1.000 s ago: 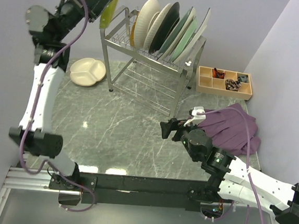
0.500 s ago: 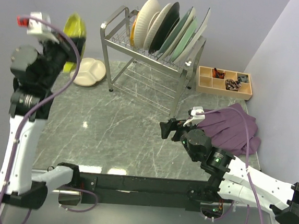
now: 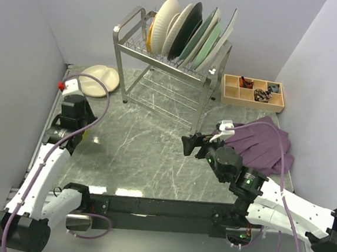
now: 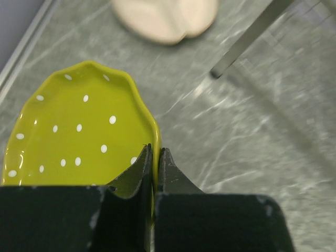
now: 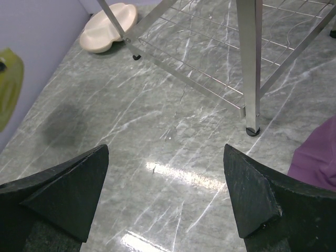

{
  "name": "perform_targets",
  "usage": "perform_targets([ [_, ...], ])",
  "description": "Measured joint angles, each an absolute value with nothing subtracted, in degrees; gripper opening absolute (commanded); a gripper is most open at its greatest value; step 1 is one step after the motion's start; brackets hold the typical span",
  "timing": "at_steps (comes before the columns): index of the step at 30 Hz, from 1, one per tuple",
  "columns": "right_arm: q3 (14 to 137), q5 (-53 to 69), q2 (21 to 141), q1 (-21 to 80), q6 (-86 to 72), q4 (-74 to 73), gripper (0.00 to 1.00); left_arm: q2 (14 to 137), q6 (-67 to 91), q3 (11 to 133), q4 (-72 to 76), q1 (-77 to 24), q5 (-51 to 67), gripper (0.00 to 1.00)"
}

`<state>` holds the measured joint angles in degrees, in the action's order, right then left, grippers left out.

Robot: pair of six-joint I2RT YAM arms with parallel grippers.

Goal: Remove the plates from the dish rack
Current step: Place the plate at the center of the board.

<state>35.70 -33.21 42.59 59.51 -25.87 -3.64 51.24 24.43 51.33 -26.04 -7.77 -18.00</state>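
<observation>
A yellow-green scalloped plate with white dots (image 4: pixel 79 131) hangs low over the table's left side, and my left gripper (image 4: pixel 155 152) is shut on its right rim. The right wrist view catches that plate's edge (image 5: pixel 8 84) at far left. In the top view my left arm (image 3: pixel 75 118) hides it. A cream divided plate (image 3: pixel 99 78) lies on the table just beyond. The dish rack (image 3: pixel 161 72) stands at the back with several plates (image 3: pixel 185 36) upright on its upper tier. My right gripper (image 3: pixel 186 144) is open and empty, low over mid-table (image 5: pixel 165 194).
A wooden compartment tray (image 3: pixel 253 92) sits right of the rack. A purple cloth (image 3: pixel 264 146) lies beside my right arm. The rack's chrome leg (image 5: pixel 252 68) stands ahead of my right gripper. The left wall (image 3: pixel 26 60) runs close to my left arm.
My left arm has swung down from high beside the rack to low over the table's left side, carrying the dotted plate. The right arm has barely moved.
</observation>
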Motion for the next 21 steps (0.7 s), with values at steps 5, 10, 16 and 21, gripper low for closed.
perform_targets([
  [5, 35.70, -33.19, 42.30, 59.51, -25.87, -3.62, 0.95, 53.91, 25.34, 46.85, -24.14, -7.77, -20.99, 0.01],
  [10, 35.70, -33.21, 42.02, 59.51, -25.87, -3.60, 0.95, 63.53, 25.15, 47.42, -16.60, -7.86, -24.58, 0.01],
  [16, 35.70, -33.21, 42.39, 59.51, -25.85, -3.49, 0.96, 75.24, 24.53, 48.56, -11.70, -7.88, -26.44, 0.01],
  [21, 35.70, -33.17, 42.72, 59.51, -25.87, -3.49, 0.95, 78.61, 22.94, 48.71, -8.21, -7.92, -28.40, 0.01],
])
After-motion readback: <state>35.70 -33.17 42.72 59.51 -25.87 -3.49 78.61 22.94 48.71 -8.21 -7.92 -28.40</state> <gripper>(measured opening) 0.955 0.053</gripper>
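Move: My left hand still pinches the yellow plate by its rim. The bare patch of board it is being taken to lies about 7 cm ahead, 8 cm to the left and some 24 cm below. The white divided plate lies roughly 28 cm ahead and 4 cm left, the rack's near left foot about 20 cm ahead and 7 cm right, both on the table. From my right hand the patch is some 49 cm left, 16 cm ahead and 24 cm below. I keep bringing the yellow plate down with my left hand, at first almost straight, then sloping forward towards the white divided plate: about 11 cm lower and 7 cm farther out in all, easing off at the end. My fingers stay shut on the rim while the wrist dips some 12 degrees and rolls and swings slightly, its left side rising. ##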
